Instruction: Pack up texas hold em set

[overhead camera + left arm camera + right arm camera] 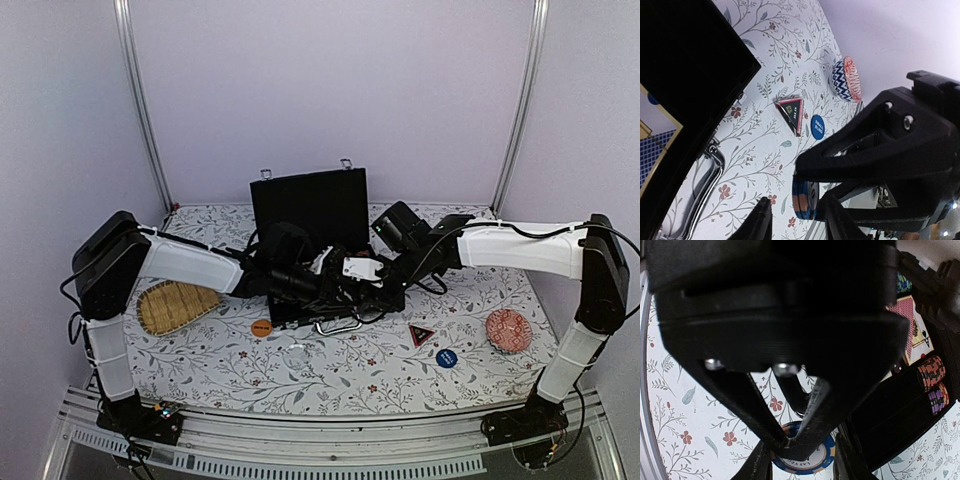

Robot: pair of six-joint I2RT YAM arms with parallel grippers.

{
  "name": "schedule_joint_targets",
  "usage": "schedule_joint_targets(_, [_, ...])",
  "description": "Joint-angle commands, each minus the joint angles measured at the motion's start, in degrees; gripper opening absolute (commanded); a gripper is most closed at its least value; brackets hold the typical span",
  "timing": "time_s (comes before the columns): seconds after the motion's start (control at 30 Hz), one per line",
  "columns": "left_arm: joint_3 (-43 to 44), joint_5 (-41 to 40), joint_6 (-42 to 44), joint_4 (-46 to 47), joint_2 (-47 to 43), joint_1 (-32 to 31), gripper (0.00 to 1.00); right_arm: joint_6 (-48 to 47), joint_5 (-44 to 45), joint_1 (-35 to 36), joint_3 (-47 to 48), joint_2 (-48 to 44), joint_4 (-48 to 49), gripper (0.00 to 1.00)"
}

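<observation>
The black case (310, 205) stands open mid-table, lid upright, silver handle (340, 325) toward me. Both grippers meet just above its front edge. My right gripper (802, 462) is shut on a small stack of blue poker chips (805, 457), gripping it across the rims. The left wrist view shows the same blue chips (805, 197) edge-on between the fingers of my left gripper (800, 217), which is open with a gap on each side. Inside the case are orange chips (931, 371), purple chips (937, 397) and a red-backed card deck (912, 327).
A woven straw tray (175, 305) lies at the left and an orange disc (261, 327) near the case front. A triangular marker (421, 335), a blue disc (446, 358) and a red patterned bowl (508, 330) sit at the right.
</observation>
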Motion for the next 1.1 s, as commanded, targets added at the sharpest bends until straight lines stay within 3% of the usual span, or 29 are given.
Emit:
schedule_joint_targets(0.0, [1.4, 1.0, -0.7, 3.2, 1.1, -0.4, 0.31, 0.8, -1.5, -0.2, 1.1, -1.9, 0.0, 0.34])
schedule_joint_targets(0.53, [1.4, 3.0, -1.3, 5.6, 3.9, -0.3, 0.05, 1.0, -1.5, -0.2, 1.1, -1.8, -0.1, 0.34])
schedule_joint_targets(0.63, [1.2, 3.0, 0.5, 4.2, 2.7, 0.1, 0.0, 1.2, -2.3, -0.3, 0.9, -2.3, -0.9, 0.41])
schedule_joint_targets(0.73, [0.9, 1.7, 5.6, -1.0, -1.3, 1.2, 0.0, 1.2, -5.8, -1.4, -0.5, -5.0, -2.1, 0.56])
schedule_joint_targets(0.8, [0.9, 0.3, 10.4, -6.2, -3.7, 2.3, 0.0, 1.2, -9.2, -3.0, -1.6, -7.1, -3.2, 0.61])
schedule_joint_targets(0.93, [2.5, -4.1, 23.9, -20.4, -8.4, 3.8, 0.0, 1.7, -16.0, -7.9, -5.2, -11.7, -4.0, 0.62])
schedule_joint_targets(1.07, [4.6, -16.9, 37.3, -34.5, -12.0, 3.9, 0.0, 2.0, -17.3, -12.6, -12.1, -15.5, -1.1, 0.62])
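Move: Just in front of the case, the chip sits between the left hand's parted fingertips, about 1 cm back and 1 cm right of its hand point, still gripped by the right hand at its own hand point. From the left hand, the case handle lies some 4 cm ahead, 5 cm left and 10 cm below; the lower card deck about 13 cm ahead, 6 cm left and 8 cm below; the all-in triangle level, 15 cm right and 10 cm below. Closing on the chip's flat faces while edging about 1 cm right, the left hand pinches the chip as the right holds it nearly still by its rim. The right fingers then open and back off, some 5 cm up and nearly as far right, tilting 10 degrees; the left carries the chip about 5 cm left, rising 3 cm and tilting some 15 degrees. ##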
